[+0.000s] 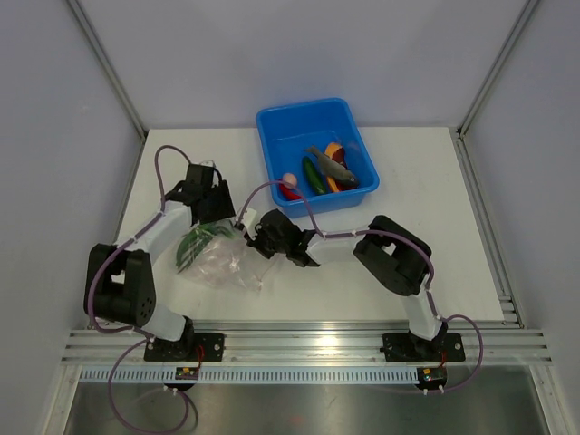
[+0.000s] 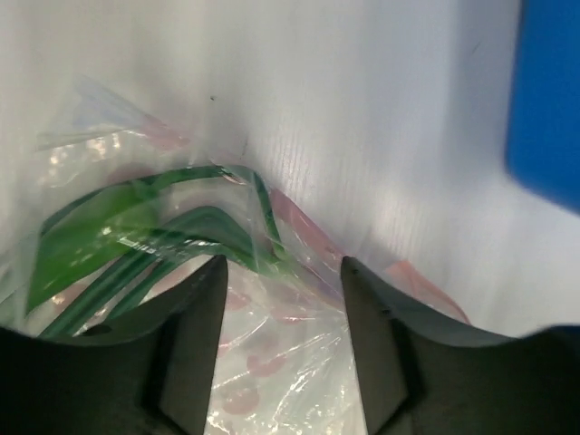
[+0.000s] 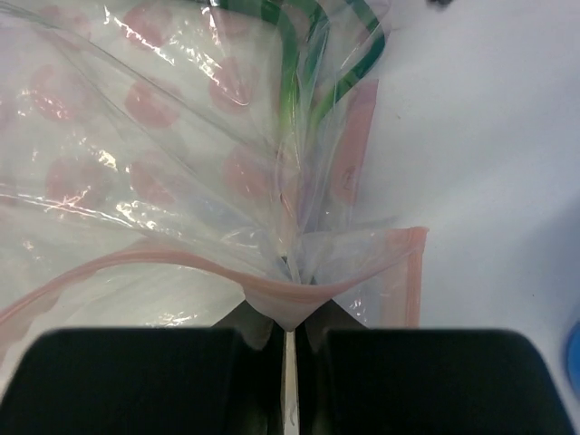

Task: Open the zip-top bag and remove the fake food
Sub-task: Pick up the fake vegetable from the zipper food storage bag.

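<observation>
The clear zip-top bag (image 1: 220, 261) lies crumpled on the white table between my two grippers. A green onion (image 1: 196, 241) shows inside it. My right gripper (image 3: 290, 313) is shut on the bag's pinkish zip strip (image 3: 136, 258), and the film bunches up at its tips. The left gripper (image 2: 283, 276) hovers open over the bag (image 2: 281, 362), with crinkled plastic and the green onion (image 2: 136, 240) showing between and ahead of its fingers (image 2: 204, 308). More fake food lies in the blue tub (image 1: 272, 122): a grey fish (image 1: 331, 164), a green chilli (image 1: 313, 174), an orange slice (image 1: 333, 149) and a pink egg (image 1: 289, 179).
The blue tub stands at the back centre of the table, just beyond the right gripper (image 1: 258, 236). Its blue wall (image 2: 548, 100) shows at the right edge of the left wrist view. Grey walls enclose the table on the left, back and right.
</observation>
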### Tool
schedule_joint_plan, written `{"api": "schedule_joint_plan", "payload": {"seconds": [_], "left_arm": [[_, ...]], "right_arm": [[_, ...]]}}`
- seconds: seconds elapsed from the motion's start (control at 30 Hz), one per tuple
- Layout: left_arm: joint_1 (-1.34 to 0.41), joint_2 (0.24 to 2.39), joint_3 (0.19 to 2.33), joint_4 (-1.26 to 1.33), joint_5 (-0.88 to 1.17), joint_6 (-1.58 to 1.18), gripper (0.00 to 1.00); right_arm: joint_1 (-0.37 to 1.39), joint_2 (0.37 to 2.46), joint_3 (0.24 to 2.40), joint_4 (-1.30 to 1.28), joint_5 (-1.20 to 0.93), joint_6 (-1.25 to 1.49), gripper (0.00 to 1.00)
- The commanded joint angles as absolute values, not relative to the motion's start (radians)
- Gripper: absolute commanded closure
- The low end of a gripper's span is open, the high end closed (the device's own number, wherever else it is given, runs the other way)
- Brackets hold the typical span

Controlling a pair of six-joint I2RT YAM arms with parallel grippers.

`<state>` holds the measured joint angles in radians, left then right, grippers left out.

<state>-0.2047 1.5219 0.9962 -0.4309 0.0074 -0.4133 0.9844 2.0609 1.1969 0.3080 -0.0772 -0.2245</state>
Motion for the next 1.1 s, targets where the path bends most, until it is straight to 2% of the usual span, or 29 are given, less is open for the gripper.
{"api": "schedule_joint_plan", "payload": {"seconds": [0.0, 0.07, 0.23, 0.27, 0.3, 0.33, 0.4, 0.67, 1.07], "left_arm": [[-0.169, 1.456, 0.96, -0.364, -0.064, -0.452, 0.4], [-0.153, 1.457, 0.945, -0.354, -0.054, -0.466, 0.35], [-0.06, 1.488, 0.917, -0.322, 0.054, -0.52, 0.31], [-0.046, 1.47, 0.895, -0.292, 0.087, -0.529, 0.27], [-0.037, 1.453, 0.879, -0.278, 0.092, -0.535, 0.2], [-0.037, 1.433, 0.867, -0.269, 0.071, -0.543, 0.06], [-0.037, 1.352, 0.829, -0.239, 0.028, -0.54, 0.01], [-0.043, 1.212, 0.761, -0.206, -0.104, -0.512, 0.01], [-0.049, 1.471, 0.884, -0.316, -0.143, -0.508, 0.01]], "right_arm": [[1.003, 1.99, 1.143, 0.371, -0.012, -0.25, 0.96], [1.011, 1.977, 1.12, 0.406, -0.006, -0.274, 0.96], [1.019, 1.98, 1.115, 0.416, 0.029, -0.299, 0.96], [1.022, 1.985, 1.117, 0.414, 0.029, -0.302, 0.96], [1.02, 1.985, 1.118, 0.416, 0.028, -0.301, 0.96], [1.022, 1.986, 1.121, 0.414, 0.028, -0.302, 0.96], [1.023, 1.987, 1.121, 0.413, 0.028, -0.302, 0.96], [1.023, 1.993, 1.124, 0.41, 0.025, -0.304, 0.96], [1.025, 1.971, 1.118, 0.413, 0.012, -0.296, 0.96]]}}
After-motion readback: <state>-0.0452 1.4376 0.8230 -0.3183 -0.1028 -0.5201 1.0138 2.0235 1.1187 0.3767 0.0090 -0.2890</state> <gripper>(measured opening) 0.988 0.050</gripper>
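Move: The fake green vegetable, inside the clear bag, lies about 7 cm back and 4 cm to the left of the left hand, some 6 cm below it. The pinched bag edge is roughly 6 cm back and 5 cm right of that hand, 5 cm lower; the blue bin's middle is 12 cm ahead, 24 cm right and 5 cm below. From the right hand the vegetable lies some 2 cm back, 10 cm left, 1 cm lower. Left hand swings 7 cm left, opening wide, rises, then sinks towards the vegetable; right keeps the bag pinched. ##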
